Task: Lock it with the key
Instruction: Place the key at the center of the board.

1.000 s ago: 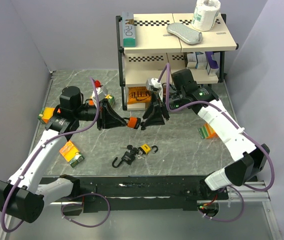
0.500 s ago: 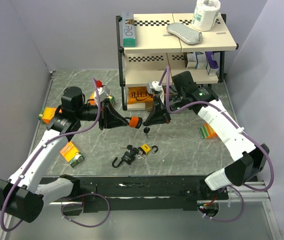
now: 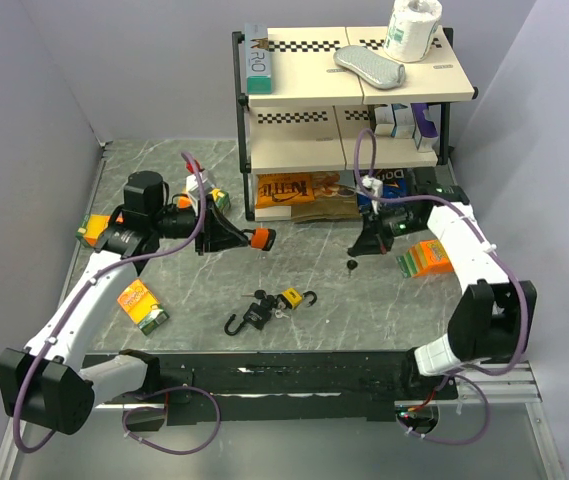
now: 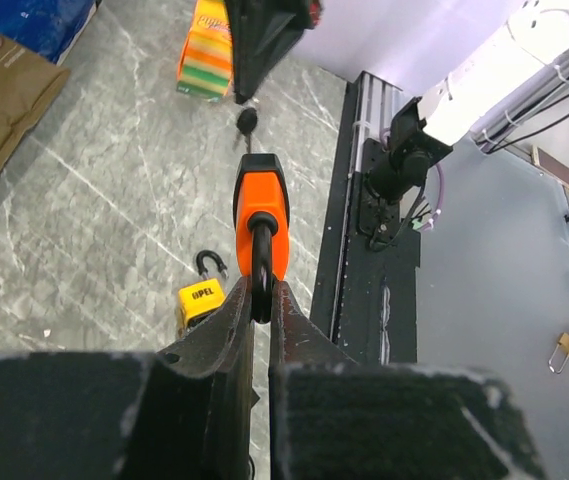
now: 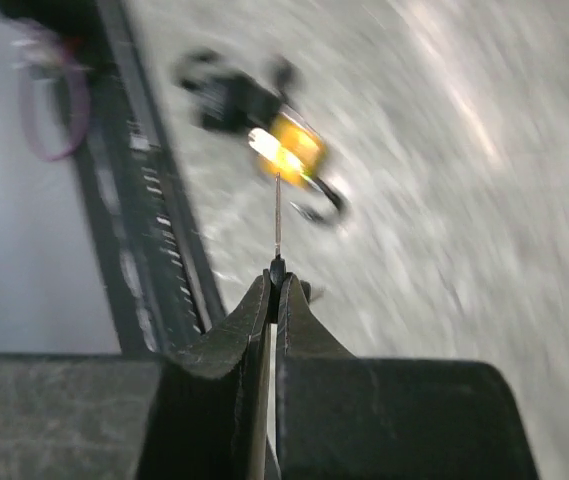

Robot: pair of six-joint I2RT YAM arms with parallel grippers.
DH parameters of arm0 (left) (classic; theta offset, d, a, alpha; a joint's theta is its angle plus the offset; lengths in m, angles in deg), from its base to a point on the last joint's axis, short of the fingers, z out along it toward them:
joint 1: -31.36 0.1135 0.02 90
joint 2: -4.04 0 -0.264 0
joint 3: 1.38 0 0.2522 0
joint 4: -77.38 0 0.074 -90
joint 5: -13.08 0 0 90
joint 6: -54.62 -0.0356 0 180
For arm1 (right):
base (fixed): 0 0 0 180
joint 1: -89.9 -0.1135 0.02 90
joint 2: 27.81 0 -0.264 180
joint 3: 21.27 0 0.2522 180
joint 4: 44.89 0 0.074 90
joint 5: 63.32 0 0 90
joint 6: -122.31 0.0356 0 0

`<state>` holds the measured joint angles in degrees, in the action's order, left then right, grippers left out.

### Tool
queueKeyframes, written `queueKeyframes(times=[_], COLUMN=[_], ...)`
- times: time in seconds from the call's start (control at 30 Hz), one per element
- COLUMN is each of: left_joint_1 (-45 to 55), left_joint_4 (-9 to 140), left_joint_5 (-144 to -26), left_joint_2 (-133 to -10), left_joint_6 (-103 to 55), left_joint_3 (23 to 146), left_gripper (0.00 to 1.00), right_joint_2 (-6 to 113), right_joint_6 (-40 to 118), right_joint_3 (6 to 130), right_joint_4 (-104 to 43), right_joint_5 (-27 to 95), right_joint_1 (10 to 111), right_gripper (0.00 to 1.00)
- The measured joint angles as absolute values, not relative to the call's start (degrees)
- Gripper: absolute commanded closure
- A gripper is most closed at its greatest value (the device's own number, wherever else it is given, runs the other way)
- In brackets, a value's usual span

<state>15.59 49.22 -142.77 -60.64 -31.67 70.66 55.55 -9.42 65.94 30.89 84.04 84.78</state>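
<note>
My left gripper (image 3: 247, 238) is shut on the black shackle of an orange padlock (image 3: 262, 239), holding it above the table with the body pointing right. In the left wrist view the padlock (image 4: 261, 205) sticks out past the closed fingertips of my left gripper (image 4: 261, 295). My right gripper (image 3: 364, 245) is well right of the padlock, shut on a small key (image 3: 351, 266) that hangs below it. In the right wrist view my right gripper (image 5: 275, 285) pinches the key (image 5: 277, 215) edge-on, blade pointing outward. The key also shows in the left wrist view (image 4: 247, 120).
A cluster of padlocks, one yellow (image 3: 289, 298), lies on the table near the front. A shelf rack (image 3: 349, 90) stands at the back with boxes and a snack bag (image 3: 289, 188). Small boxes lie at left (image 3: 142, 306), far left (image 3: 92, 230) and right (image 3: 424, 258).
My right gripper has pulled away from the orange padlock to the right, taking the key with it. The left gripper still holds the padlock, shifted slightly left.
</note>
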Motion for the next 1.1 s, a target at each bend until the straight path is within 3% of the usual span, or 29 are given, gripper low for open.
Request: queueKeyframes(times=[0.23,0.53,0.6,0.73,0.9,1.1], left_joint_1=[15.59,15.59,15.59,15.59,15.59,15.38], left_joint_4=[45.24,39.89,38.86,38.25,38.07,38.99], left_joint_5=[-140.6,-137.78,-137.21,-136.95,-137.0,-137.02], left_joint_2=[-61.84,-63.09,-63.09,-63.33,-63.57,-64.88], left_joint_6=[-37.03,-43.48,-44.4,-45.31,-44.9,-41.58], left_joint_3=[70.99,71.38,71.56,71.56,71.56,71.54], left_gripper=[0.99,0.99,0.99,0.99,0.99,0.99], right_joint_2=[64.27,78.26,79.52,79.96,79.98,76.44], right_joint_6=[-2.25,7.91,8.43,9.2,10.62,10.53], right_joint_3=[62.21,65.79,66.6,67.1,67.1,65.22], right_joint_4=[20.53,12.99,12.22,11.52,10.01,8.29], right_joint_5=[72.13,62.1,61.11,59.82,59.02,60.63], right_joint_1=[93.81,94.29,94.29,94.27,94.18,94.18], right_gripper=[1.0,1.0,0.96,0.74,0.39,0.24])
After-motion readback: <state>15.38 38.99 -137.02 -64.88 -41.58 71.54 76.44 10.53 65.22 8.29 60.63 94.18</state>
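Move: Ahead and to the right of the right hand, which still holds the keys, lies the bare patch of board where they go: about 10 cm forward, 10 cm right and 17 cm below. From that patch the yellow padlock lies some 19 cm left and 12 cm back, the orange box about 13 cm right and level with it, the blue bag roughly 17 cm farther out and 2 cm right. From the left hand the patch is about 13 cm forward, 31 cm right and 26 cm down. Sweeping down about 15 cm while going some 10 cm forward and 10 cm right, the right hand carries the keys away from the yellow padlock to the bare board, its wrist turning roughly 30 degrees clockwise. Low over the surface it stops, opens wide to let the keys go, then starts to rise. The left hand sinks some 4 cm, keeping its grip on the orange padlock's shackle. ##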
